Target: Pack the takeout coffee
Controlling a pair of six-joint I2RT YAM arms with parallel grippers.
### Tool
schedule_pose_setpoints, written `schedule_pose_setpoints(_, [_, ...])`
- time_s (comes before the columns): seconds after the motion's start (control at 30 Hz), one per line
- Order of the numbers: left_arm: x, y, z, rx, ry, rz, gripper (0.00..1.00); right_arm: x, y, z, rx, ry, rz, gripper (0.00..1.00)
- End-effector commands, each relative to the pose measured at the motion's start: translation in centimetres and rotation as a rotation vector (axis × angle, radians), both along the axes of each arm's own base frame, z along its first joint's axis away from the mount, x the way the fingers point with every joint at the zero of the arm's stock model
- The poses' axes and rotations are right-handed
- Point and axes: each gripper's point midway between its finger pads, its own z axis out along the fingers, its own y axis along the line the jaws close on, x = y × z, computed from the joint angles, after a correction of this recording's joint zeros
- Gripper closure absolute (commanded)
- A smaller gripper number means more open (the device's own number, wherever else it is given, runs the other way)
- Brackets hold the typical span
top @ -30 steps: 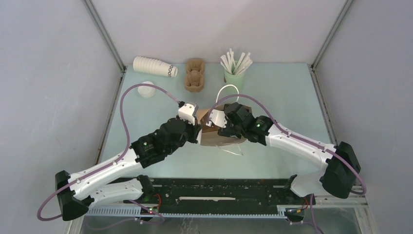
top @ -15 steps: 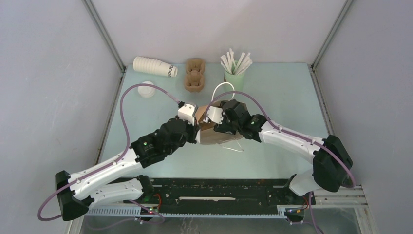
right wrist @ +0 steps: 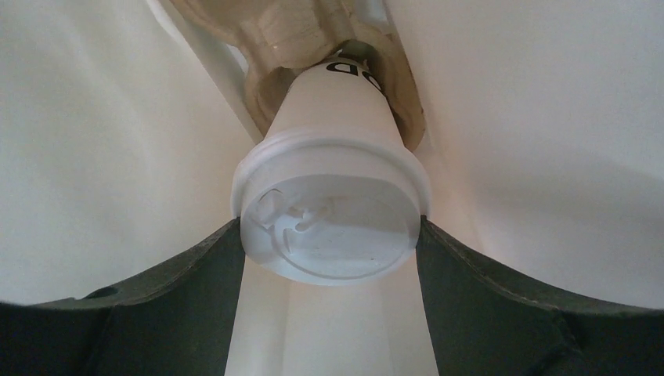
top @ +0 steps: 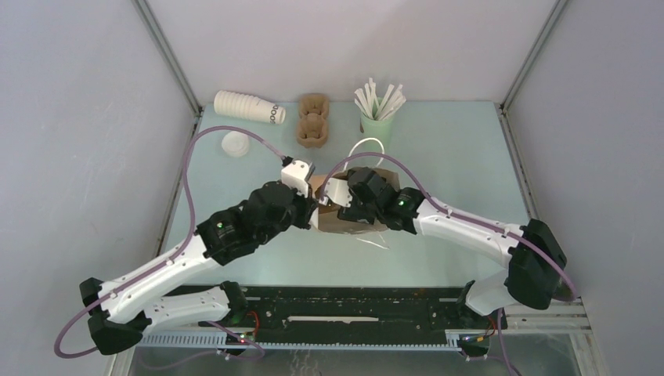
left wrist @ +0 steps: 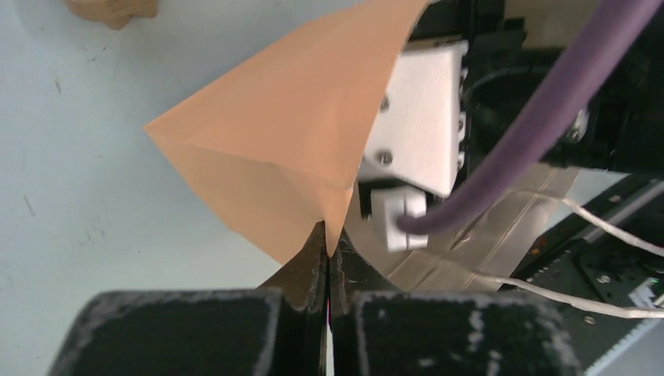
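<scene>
The takeout coffee is a cream-white paper cup [right wrist: 333,117] with a white round lid [right wrist: 329,227]. It is inside a brown paper bag [top: 335,225], its base resting in a pulp carrier [right wrist: 290,39]. My right gripper [right wrist: 330,243] reaches into the bag, with a finger against each side of the lid. From above, the cup is hidden by the bag and the right gripper [top: 338,205]. My left gripper [left wrist: 329,243] is shut on the bag's folded edge [left wrist: 290,149], holding the mouth up at mid table [top: 315,207].
At the back lie a long stack of nested cups [top: 249,106], a loose white lid [top: 236,144], a brown pulp carrier [top: 312,121] and a pale green cup of white sticks [top: 377,117]. The bag's white handle [top: 366,146] loops behind the grippers.
My right arm has pushed to the left, deeper into the bag. My left arm has shifted slightly up and left, still pinching the bag's edge.
</scene>
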Motion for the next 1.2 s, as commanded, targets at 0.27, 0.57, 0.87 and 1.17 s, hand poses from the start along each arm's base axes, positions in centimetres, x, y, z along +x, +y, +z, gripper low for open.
schedule_pose_setpoints(0.27, [-4.5, -1.4, 5.5, -0.225, 0.125, -0.138, 1.0, -6.8, -0.9, 4.0, 0.036, 0.127, 0.003, 0.51])
schedule_pose_setpoints(0.57, [-4.1, 0.2, 3.5, -0.101, 0.259, 0.012, 1.0, -8.9, -0.3, 1.0, -0.051, 0.275, 0.055, 0.51])
schedule_pose_setpoints(0.87, [-2.7, 1.0, 4.2, 0.067, 0.299, 0.103, 0.99, -8.1, 1.3, -0.9, -0.113, 0.386, 0.102, 0.52])
schedule_pose_setpoints(1.17, [-0.6, 4.9, 6.6, 0.099, 0.24, 0.258, 0.53, -8.2, 1.6, -2.5, -0.151, 0.472, 0.17, 0.51])
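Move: The lidded coffee cup is already in the right hand inside the bag, its base at the near socket of the cup holder, about 7 cm ahead, 4 cm left and 8 cm below that hand. The straw pot stands some 14 cm ahead of the right hand and 3 cm right; the spare holder 17 cm ahead, 15 cm left. The left hand pinches the bag's left rim; the socket lies roughly 16 cm ahead of it, 8 cm right and 17 cm below. The lidded cup stays gripped at its lid while the right hand draws it back about 8 cm inside the bag, then eases slightly forward and left, sinking back to its starting height and tipping its fingers some 20 degrees further down. The bag's left rim goes back and up with the left hand, which then swings left and forward, tips down and opens its fingers to free the rim. ##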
